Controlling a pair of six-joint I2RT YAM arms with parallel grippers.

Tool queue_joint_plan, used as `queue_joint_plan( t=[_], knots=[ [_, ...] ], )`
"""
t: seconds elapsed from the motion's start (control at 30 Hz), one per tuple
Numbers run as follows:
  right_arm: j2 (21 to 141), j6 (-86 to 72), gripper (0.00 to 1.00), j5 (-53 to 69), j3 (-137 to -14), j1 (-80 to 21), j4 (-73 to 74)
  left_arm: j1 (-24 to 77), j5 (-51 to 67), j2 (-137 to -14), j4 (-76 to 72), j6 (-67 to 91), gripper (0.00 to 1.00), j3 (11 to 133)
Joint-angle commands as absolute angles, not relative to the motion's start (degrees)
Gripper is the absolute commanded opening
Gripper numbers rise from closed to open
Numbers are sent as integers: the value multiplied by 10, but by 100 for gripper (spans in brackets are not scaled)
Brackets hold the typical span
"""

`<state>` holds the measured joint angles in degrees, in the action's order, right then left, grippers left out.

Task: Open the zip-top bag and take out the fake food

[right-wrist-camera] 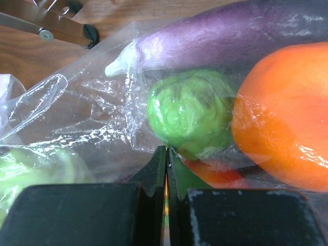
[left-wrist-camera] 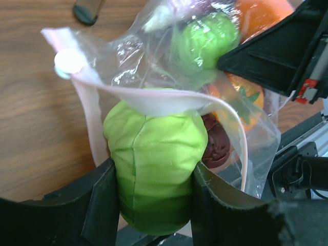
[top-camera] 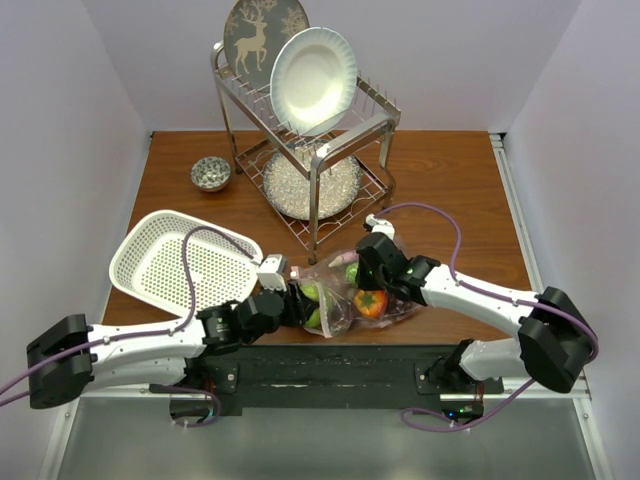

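The zip-top bag lies near the table's front edge, between both arms, with its pink zip strip spread open. My left gripper is shut on a light green piece of fake food at the bag's mouth. Behind that piece, inside the bag, lie a dark purple piece, a green ball and an orange fruit. My right gripper is shut, pinching the clear film of the bag just in front of the green cabbage-like ball. A purple eggplant and a large orange fruit lie beside that ball.
A white perforated basket lies left of the bag, over the left arm. A wire dish rack holding plates stands behind the bag, one of its feet close to it. A small patterned bowl sits at the back left.
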<state>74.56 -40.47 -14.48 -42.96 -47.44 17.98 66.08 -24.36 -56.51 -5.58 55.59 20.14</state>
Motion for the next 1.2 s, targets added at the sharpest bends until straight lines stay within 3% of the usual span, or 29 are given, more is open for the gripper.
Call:
queue_joint_plan(
  t=[0.0,0.47,0.73,1.17],
  knots=[
    [735,-400,0,-171,-427,-470,173,662,-264,-536,68,580,27,246],
    [723,-383,0,-166,-435,-470,175,662,-315,-505,387,589,23,391],
    [719,-381,0,-153,-436,-470,163,638,-407,-473,479,576,25,490],
    [715,-368,0,-131,-446,-470,156,307,-365,-492,284,453,40,397]
  ],
)
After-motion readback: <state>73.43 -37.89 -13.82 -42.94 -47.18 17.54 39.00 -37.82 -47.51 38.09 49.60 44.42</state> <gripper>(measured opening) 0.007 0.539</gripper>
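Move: Some 28 cm to the left of the left hand, about 10 cm farther out and 5 cm lower, stands the middle of the white basket; the left fingers already hold the green vegetable at the bag's mouth. The bag's middle lies about 12 cm to this hand's right, 2 cm ahead and 4 cm down; the dish rack's near foot is roughly 11 cm ahead and 2 cm right. From the right hand the basket is about 42 cm left, 3 cm ahead and 5 cm below. Drawing the green vegetable left and upward out of the bag's mouth, the left arm keeps its grip, then swings forward and on left to the basket's right rim, some 17 cm left and 10 cm up in all, its left side tilting up and the hand turning about 35 degrees counter-clockwise. The right gripper stays shut and in place on the bag. ##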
